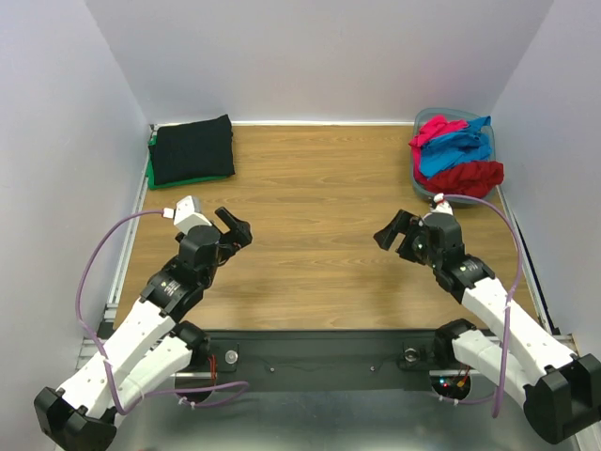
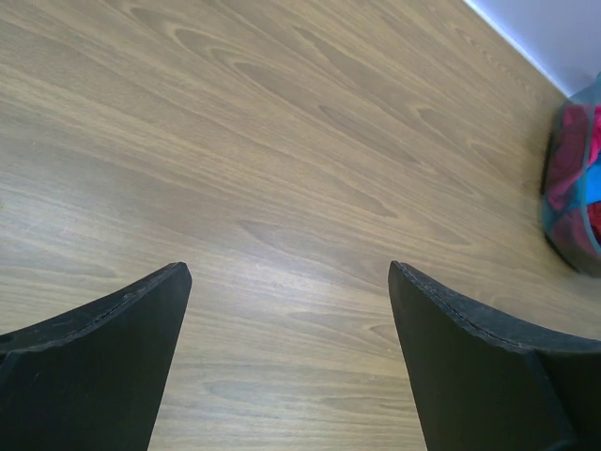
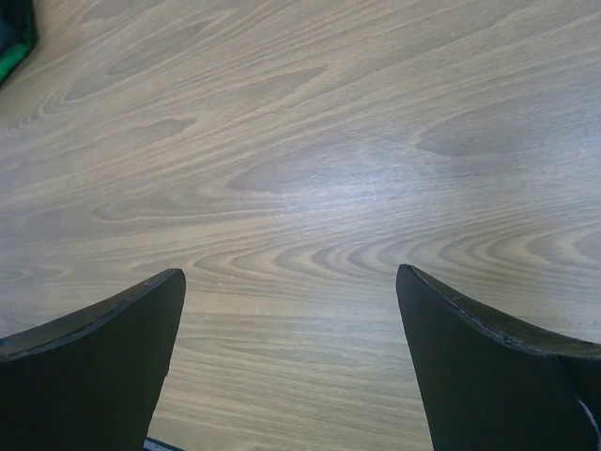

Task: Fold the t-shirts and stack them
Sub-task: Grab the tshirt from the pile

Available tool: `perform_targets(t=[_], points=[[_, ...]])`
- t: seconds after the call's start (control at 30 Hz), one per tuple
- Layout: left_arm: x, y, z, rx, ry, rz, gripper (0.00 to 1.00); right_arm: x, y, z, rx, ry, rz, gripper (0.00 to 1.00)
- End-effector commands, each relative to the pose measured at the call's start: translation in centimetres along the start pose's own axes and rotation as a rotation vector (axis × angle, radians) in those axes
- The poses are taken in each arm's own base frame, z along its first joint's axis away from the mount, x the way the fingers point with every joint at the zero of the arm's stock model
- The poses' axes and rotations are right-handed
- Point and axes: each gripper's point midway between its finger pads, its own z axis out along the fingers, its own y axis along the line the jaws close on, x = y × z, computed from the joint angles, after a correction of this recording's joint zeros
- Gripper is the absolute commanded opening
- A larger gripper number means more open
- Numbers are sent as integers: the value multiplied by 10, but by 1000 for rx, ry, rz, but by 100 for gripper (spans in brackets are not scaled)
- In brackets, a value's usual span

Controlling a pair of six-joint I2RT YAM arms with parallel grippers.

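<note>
A folded black t-shirt (image 1: 192,147) lies on a folded green t-shirt (image 1: 178,180) at the table's back left corner. A dark red t-shirt (image 1: 467,177), a blue one (image 1: 454,150) and a bright pink one (image 1: 430,130) lie crumpled in the tub at the back right. My left gripper (image 1: 237,228) is open and empty above bare wood; its view (image 2: 289,272) shows only table between the fingers. My right gripper (image 1: 392,234) is open and empty, also over bare wood (image 3: 289,274).
The grey-blue plastic tub (image 1: 420,117) stands at the back right corner, seen also at the left wrist view's right edge (image 2: 571,183). White walls enclose the wooden table (image 1: 319,207) on three sides. A metal rail (image 1: 131,225) runs along the left edge.
</note>
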Motion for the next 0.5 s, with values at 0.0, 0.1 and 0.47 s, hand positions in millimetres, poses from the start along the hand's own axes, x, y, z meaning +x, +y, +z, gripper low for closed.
perform_targets(t=[0.0, 0.1, 0.47], points=[[-22, -13, -2, 38, -79, -29, 98, -40, 17, -8, -10, -116, -30, 100], [-24, -14, -1, 28, -82, -31, 99, -54, 16, -6, 28, -158, -18, 100], [-25, -10, 5, -10, -90, -27, 99, -208, 16, 26, 316, -338, -96, 100]])
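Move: The pile of t-shirts in the bin lies about 21 cm ahead of the right gripper, 17 cm to its right and some 4 cm lower. In the bin, the red shirt is nearest, about 15 cm ahead and 19 cm right; the blue is about 22 ahead and 17 right, the pink about 25 ahead and 13 right. From the left gripper the pile is roughly 21 cm ahead, 47 cm right and 12 cm down. Swing the right gripper up and forward towards the t-shirt pile in the bin, starting gently and gathering speed: about 10 cm forward, nearly as much up, and drifting a little right. Turn the hand some 10 degrees clockwise as it goes, letting its left side dip, and keep the fingers wide open, touching nothing. ##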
